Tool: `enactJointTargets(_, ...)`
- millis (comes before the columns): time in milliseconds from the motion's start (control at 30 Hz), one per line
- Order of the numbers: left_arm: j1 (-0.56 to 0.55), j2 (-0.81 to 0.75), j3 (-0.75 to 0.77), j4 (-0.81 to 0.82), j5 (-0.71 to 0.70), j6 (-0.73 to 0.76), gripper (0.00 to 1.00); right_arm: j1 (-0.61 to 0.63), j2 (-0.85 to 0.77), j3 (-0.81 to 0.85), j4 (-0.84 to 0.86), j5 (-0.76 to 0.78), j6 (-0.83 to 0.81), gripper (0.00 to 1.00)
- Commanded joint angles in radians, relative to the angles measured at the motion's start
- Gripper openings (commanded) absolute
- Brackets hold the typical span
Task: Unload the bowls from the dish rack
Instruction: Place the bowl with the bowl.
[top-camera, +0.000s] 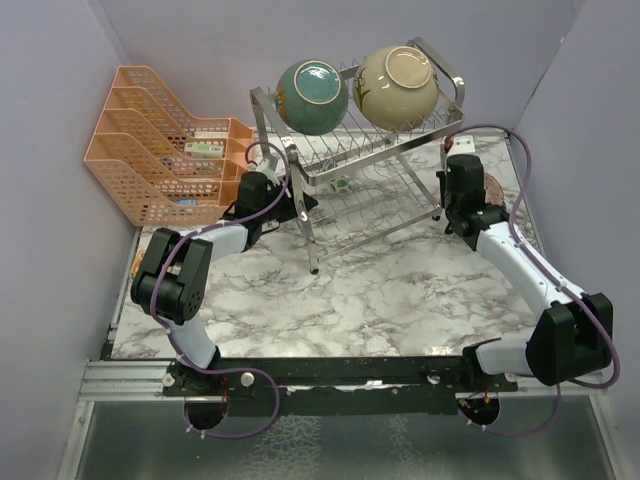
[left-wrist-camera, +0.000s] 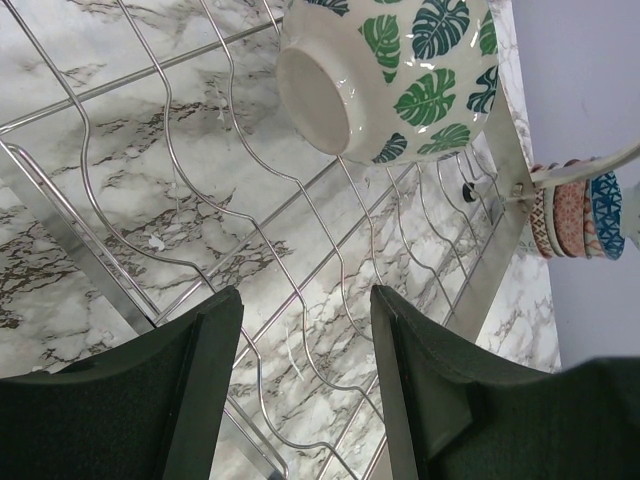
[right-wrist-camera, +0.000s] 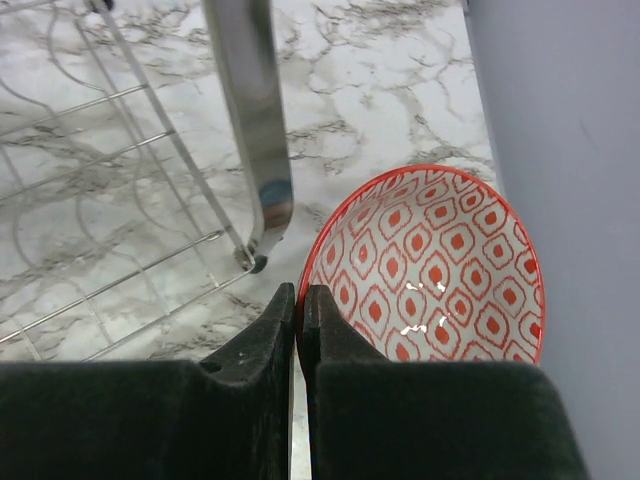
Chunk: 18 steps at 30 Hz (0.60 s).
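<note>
The silver dish rack (top-camera: 400, 152) holds a teal bowl (top-camera: 312, 96) and a cream bowl (top-camera: 396, 86) on its upper tier. A white bowl with green leaves (left-wrist-camera: 400, 70) lies on its side on the lower tier's wires (left-wrist-camera: 200, 230); it is partly visible from above (top-camera: 341, 185). My left gripper (left-wrist-camera: 306, 295) is open over those wires, a short way from the leaf bowl, with nothing between its fingers. Beside the rack's leg (right-wrist-camera: 250, 130), my right gripper (right-wrist-camera: 300, 290) is shut on the rim of a small red-patterned bowl (right-wrist-camera: 440, 270).
An orange mesh organizer (top-camera: 150, 150) stands at the back left, close to my left arm. A stack of small patterned bowls (left-wrist-camera: 575, 215) shows past the rack's far end. Purple walls close in on the right (right-wrist-camera: 570, 150) and the back.
</note>
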Motion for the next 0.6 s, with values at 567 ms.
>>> enactJointTargets(567, 0.015, 0.049, -0.073, 0.002, 0.051, 0.025, 0.58, -0.138, 0.176, 0.119, -0.095, -0.053, -0.060, 0.01)
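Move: The right hand holds the red-patterned bowl by its left rim. The bowl stack lies about 7 cm to this hand's right, some 4 cm farther out and roughly 14 cm below. The rack's right foot stands on the table about 3 cm ahead and 3 cm left of the hand, 19 cm or so lower, close beside the stack. From the left hand, the stack lies some 40 cm to the right, about 2 cm ahead and 6 cm lower. The right hand, its shut fingers still pinching the red-patterned bowl's rim, swings about 5 cm to the right, away from the rack's leg and towards the bowl stack, sinking as it goes. The sideways travel then stops and the hand carries on down, some 4.5 cm lower in all, its fingers tipping about 10 degrees further down as the held bowl is lowered towards the stack. ##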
